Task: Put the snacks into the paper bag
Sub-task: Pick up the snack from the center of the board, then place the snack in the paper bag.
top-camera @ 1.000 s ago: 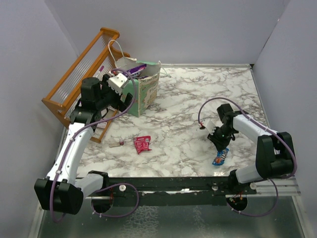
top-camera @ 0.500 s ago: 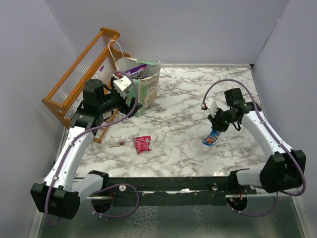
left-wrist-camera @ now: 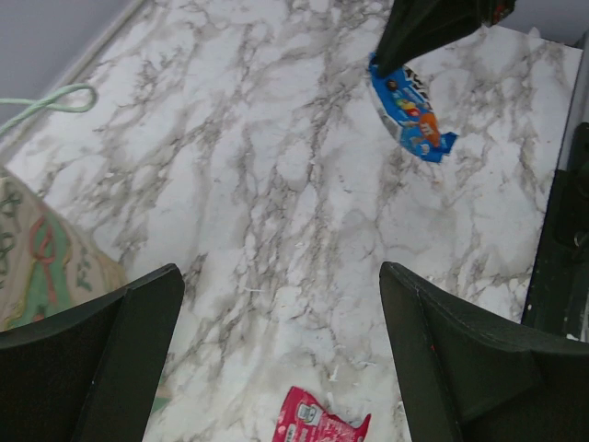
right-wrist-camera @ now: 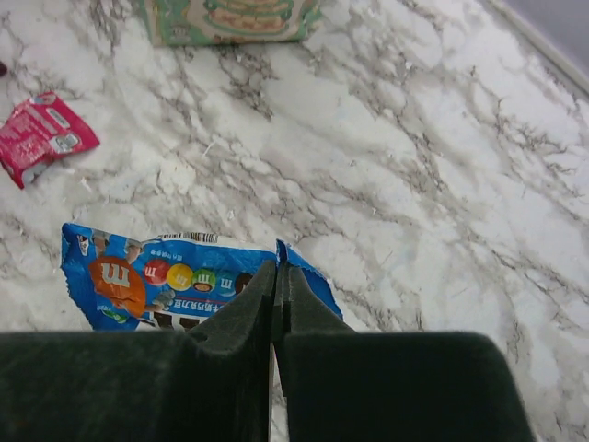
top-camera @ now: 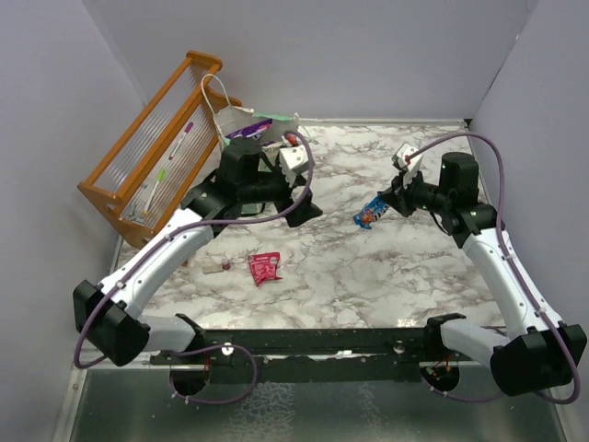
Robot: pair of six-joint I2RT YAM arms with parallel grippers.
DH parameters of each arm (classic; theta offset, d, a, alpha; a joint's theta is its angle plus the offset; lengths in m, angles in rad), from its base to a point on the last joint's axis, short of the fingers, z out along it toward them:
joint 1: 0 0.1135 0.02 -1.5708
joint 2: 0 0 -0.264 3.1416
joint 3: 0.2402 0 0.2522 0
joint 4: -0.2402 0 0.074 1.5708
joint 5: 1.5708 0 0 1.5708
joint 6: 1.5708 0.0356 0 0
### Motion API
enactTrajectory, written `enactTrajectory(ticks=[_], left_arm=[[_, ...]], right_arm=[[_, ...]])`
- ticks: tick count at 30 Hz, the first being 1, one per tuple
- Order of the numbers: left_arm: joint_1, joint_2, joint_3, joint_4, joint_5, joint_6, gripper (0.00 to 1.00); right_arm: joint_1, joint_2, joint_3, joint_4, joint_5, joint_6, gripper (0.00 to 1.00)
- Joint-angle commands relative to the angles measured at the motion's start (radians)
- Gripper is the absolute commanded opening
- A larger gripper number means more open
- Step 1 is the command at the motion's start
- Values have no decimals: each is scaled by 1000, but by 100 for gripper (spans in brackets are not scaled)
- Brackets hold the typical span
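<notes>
My right gripper point(top-camera: 390, 202) point(right-wrist-camera: 276, 270) is shut on the edge of a blue snack packet point(top-camera: 371, 214) point(right-wrist-camera: 156, 281) point(left-wrist-camera: 409, 110), which hangs above the marble table right of centre. A red snack packet point(top-camera: 265, 267) point(left-wrist-camera: 317, 425) point(right-wrist-camera: 41, 133) lies flat near the front left. The mint and cream paper bag point(top-camera: 267, 138) point(left-wrist-camera: 46, 267) point(right-wrist-camera: 230, 18) stands at the back left, partly hidden by my left arm, with snacks showing in its mouth. My left gripper point(top-camera: 308, 206) point(left-wrist-camera: 281, 272) hovers open and empty, just right of the bag.
An orange slatted rack point(top-camera: 156, 138) leans in the back-left corner. A tiny red-capped tube point(top-camera: 221, 267) lies left of the red packet. The bag's loose handle loop point(left-wrist-camera: 46, 99) sticks out above the table. Grey walls close in the table on three sides.
My right gripper shut on the blue packet at the front right, lifted it and carried it back and left. My left arm swung from the bag's left side out over the table.
</notes>
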Motion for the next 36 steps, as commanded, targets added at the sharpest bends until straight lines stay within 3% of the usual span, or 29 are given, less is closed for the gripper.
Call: enactTrajectory(ticks=[1, 8, 17, 25, 31, 36], left_arm=[[-104, 96, 78, 23, -17, -102, 90], [-230, 270, 216, 46, -49, -237, 89], [-295, 412, 257, 117, -87, -293, 88], [-307, 495, 273, 136, -74, -317, 75], [-307, 496, 271, 140, -43, -305, 59], [-307, 464, 253, 143, -52, -271, 57]], right_arm=[[-2, -73, -86, 284, -35, 159, 1], [-2, -217, -238, 400, -23, 186, 1], [-2, -260, -274, 414, -38, 197, 1], [-4, -293, -283, 412, -68, 193, 1], [-5, -299, -292, 415, -76, 187, 1], [-5, -299, -304, 423, -85, 175, 1]])
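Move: The blue snack, already pinched in the right gripper, hangs some 18 cm to the left hand's right, about level fore and aft and 12 cm below it. From the left hand, the pink packet lies about 12 cm left, 1 cm back and 27 cm down; the paper bag is 22 cm ahead, 15 cm left, 16 cm below. From the right hand, the snack's middle is 4 cm left, 3 cm back, 3 cm down, and the left gripper 21 cm left, 2 cm back, 8 cm up. Rightwards, the left hand sweeps about 16 cm towards the snack, increasingly sinking as it arrives, rolling some 20 degrees so its forward side dips, then partly closes its wide-open fingers around the packet's free end. The right hand keeps its pinch on the other end, easing slightly back and up while its fingers tip up towards level. ##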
